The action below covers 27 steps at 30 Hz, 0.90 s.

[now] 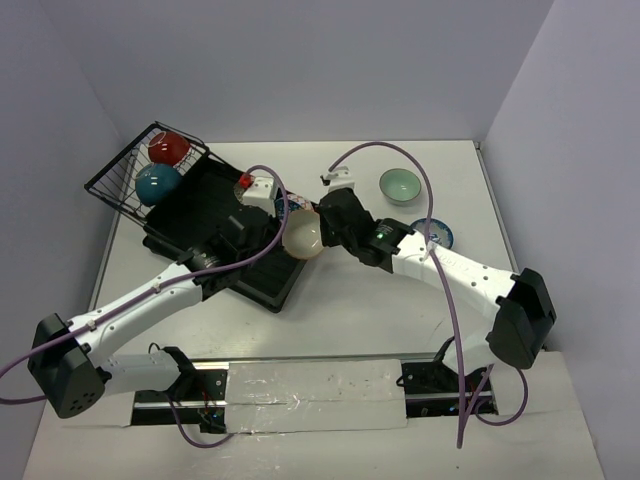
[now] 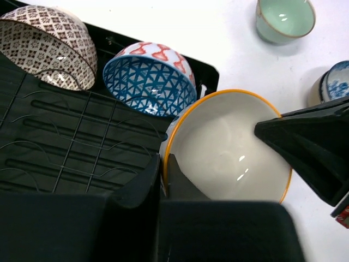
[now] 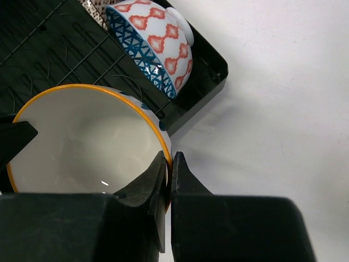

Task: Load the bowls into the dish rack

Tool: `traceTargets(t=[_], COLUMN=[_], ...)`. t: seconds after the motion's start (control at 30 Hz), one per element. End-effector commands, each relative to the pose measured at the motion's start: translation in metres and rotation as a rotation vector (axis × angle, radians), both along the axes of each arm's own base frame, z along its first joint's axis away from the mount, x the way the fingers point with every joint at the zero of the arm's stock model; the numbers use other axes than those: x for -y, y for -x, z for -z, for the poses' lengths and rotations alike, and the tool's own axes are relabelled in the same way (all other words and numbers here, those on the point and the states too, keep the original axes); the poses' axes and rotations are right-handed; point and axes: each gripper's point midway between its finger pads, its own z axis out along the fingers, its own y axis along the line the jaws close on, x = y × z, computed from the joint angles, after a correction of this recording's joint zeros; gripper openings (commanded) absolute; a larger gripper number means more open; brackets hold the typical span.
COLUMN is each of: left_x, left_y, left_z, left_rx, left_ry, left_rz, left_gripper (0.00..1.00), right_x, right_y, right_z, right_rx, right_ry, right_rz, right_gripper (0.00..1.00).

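Note:
A cream bowl with an orange rim [image 1: 303, 238] hangs at the right edge of the black dish rack [image 1: 190, 205], held from both sides. My left gripper [image 2: 163, 173] is shut on its near-left rim [image 2: 170, 143]. My right gripper [image 3: 169, 168] is shut on the opposite rim of the same bowl [image 3: 82, 142]. In the rack lie a brown lattice-patterned bowl [image 2: 46, 46] and a blue-and-red patterned bowl [image 2: 150, 76]. A red bowl [image 1: 168, 148] and a teal bowl [image 1: 158, 183] sit in the wire basket [image 1: 120, 175]. On the table stand a mint green bowl [image 1: 398, 184] and a blue-and-white bowl [image 1: 432, 234].
The rack's ribbed tray [image 2: 54, 147] lies just left of the held bowl. Purple cables [image 1: 440, 270] loop over both arms. White walls close in the table on the left, back and right.

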Motion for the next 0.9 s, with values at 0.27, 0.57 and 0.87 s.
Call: traceTargets(t=[0.27,0.57,0.87], left_x=[-0.041,-0.155,-0.217], left_y=[-0.014,-0.017,0.006], left_z=[-0.025,-0.050,-0.034], left_rx=[-0.060,-0.017,0.001], left_ry=[0.136,0.155,0.157], left_rz=[-0.156,-0.425,-0.624], left_gripper=[0.73,0.93,0.99], right_x=[-0.022,-0.056,-0.109], right_y=[-0.026,-0.053,-0.061], right_z=[-0.060,-0.101,-0.123], right_rx=[0.193,0.439,0.718], right_ry=[0.023,0.287,0.555], right_rz=[0.034,0.040,0.076], right_gripper=[0.00,0.00,0.00])
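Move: Both hands already grip the cream bowl, its middle about 4 cm right of the left hand; the teal bowl stands some 25 cm left of that hand and 9 ahead, about 10 below. From the right hand, the rack's middle is about 16 cm left, 2 ahead and 15 below; the red-and-blue bowl is 6 ahead, 5 left, and the brown patterned bowl 10 ahead, 14 left, both some 13 lower. Left hand releases the cream bowl, sweeping 21 cm left; right carries it leftward, forward and up over rack. ##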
